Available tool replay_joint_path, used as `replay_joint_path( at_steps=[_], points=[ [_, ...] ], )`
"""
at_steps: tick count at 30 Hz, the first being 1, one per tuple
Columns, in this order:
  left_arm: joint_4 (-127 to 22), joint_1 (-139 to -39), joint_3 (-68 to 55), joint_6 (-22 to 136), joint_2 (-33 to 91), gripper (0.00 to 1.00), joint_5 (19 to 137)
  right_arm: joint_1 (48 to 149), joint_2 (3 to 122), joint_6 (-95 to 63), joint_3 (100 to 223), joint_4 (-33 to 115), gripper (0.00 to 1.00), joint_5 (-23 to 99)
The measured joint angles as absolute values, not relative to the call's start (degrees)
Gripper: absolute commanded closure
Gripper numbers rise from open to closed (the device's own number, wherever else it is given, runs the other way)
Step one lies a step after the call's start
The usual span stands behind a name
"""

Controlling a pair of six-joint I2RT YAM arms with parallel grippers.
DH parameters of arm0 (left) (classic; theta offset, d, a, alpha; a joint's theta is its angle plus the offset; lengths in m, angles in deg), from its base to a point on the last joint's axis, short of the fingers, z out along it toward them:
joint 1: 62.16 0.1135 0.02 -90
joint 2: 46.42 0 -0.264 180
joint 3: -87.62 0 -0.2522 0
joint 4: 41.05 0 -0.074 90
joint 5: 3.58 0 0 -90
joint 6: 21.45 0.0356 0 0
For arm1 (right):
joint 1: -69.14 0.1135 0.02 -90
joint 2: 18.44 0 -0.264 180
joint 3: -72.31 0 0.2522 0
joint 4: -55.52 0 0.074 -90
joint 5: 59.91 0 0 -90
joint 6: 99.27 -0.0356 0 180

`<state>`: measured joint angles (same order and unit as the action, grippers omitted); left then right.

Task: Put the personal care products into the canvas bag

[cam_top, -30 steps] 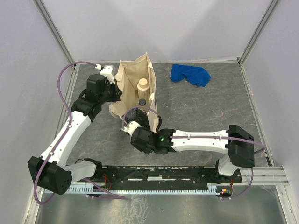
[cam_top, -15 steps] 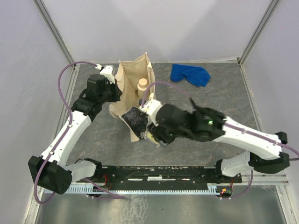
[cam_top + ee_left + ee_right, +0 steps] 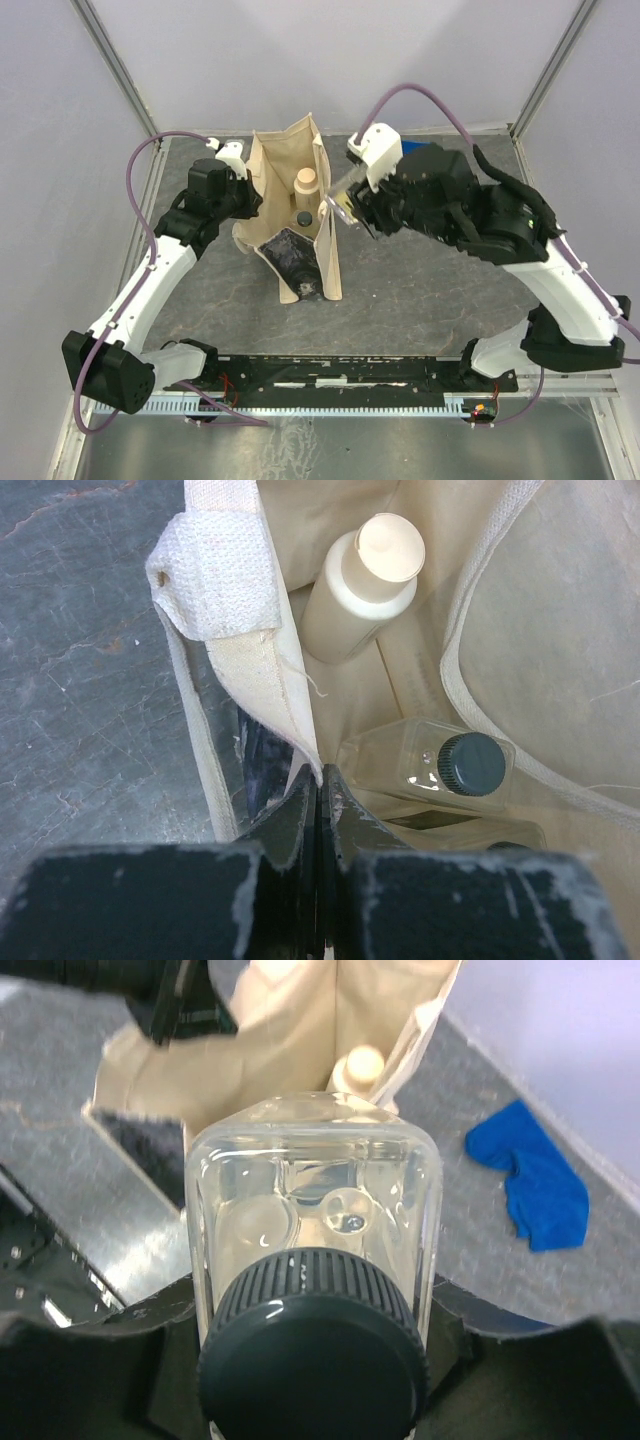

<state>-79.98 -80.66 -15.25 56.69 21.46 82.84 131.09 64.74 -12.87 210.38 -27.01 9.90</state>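
The beige canvas bag [image 3: 290,160] stands open at the back left of the table. Inside it I see a cream-coloured bottle [image 3: 365,585] and a clear bottle with a dark cap [image 3: 470,763]. My left gripper [image 3: 320,785] is shut on the bag's left rim [image 3: 285,695], holding the mouth open. My right gripper [image 3: 315,1300] is shut on another clear, dark-capped bottle [image 3: 315,1195]. It holds that bottle in the air just right of the bag's opening [image 3: 340,207], with the bottle's base pointing toward the bag [image 3: 290,1030].
A crumpled blue cloth [image 3: 535,1185] lies on the table at the back right, partly hidden by my right arm in the top view. The bag carries a black patch [image 3: 290,255] on its near face. Grey walls close in the sides and back.
My right arm has risen from low at the bag's near side and swung up to the bag's right, carrying the clear bottle. The left arm and the bag have stayed put.
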Motion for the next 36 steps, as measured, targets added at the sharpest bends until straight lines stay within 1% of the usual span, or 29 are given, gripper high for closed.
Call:
replay_joint_path(
  at_steps=[7, 10, 14, 19, 30, 36],
  points=[
    [-80.0, -80.7, -15.0, 56.7, 21.3, 0.97, 82.8, 124.2, 78.2, -7.7, 221.4, -19.4, 1.0, 18.0],
    [-80.1, -80.7, -14.8, 56.7, 21.1, 0.97, 82.7, 122.3, 84.3, -6.9, 223.7, -17.1, 1.0, 21.7],
    [-80.7, -80.7, -14.2, 56.7, 20.8, 0.97, 82.3, 119.8, 90.7, -6.3, 222.8, -15.7, 1.0, 27.3],
    [-81.8, -80.7, -13.3, 56.7, 20.4, 0.97, 81.8, 117.7, 95.9, -5.9, 215.6, -13.7, 1.0, 30.2],
    [-82.7, -80.7, -12.8, 56.7, 19.7, 0.97, 81.7, 116.7, 96.5, -4.6, 211.1, -7.8, 1.0, 29.5],
    [-83.1, -80.7, -12.7, 56.7, 19.5, 0.97, 81.7, 116.6, 98.2, -4.3, 208.8, -7.2, 1.0, 28.2]
  ],
)
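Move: The right hand holds the clear bottle up high. The canvas bag's opening is roughly 15 cm ahead, 11 cm to the left and 21 cm below it. Inside, the white bottle stands some 19 cm ahead, 9 cm left and 32 cm down from that hand, with a dark-capped bottle around 6 cm nearer the base, level sideways. From the left hand, pinching the rim, the opening's middle is about 8 cm right, 1 cm ahead and 2 cm lower. Forward and left first, nearly level, the right hand swings the clear bottle over to the bag, then sinks about 20 cm into its opening, easing briefly partway down, still travelling slightly forward at the end. The wrist tips some 15 degrees further down and the fingers keep their grip. The left hand keeps pinching the rim and raises it about 2 cm. ##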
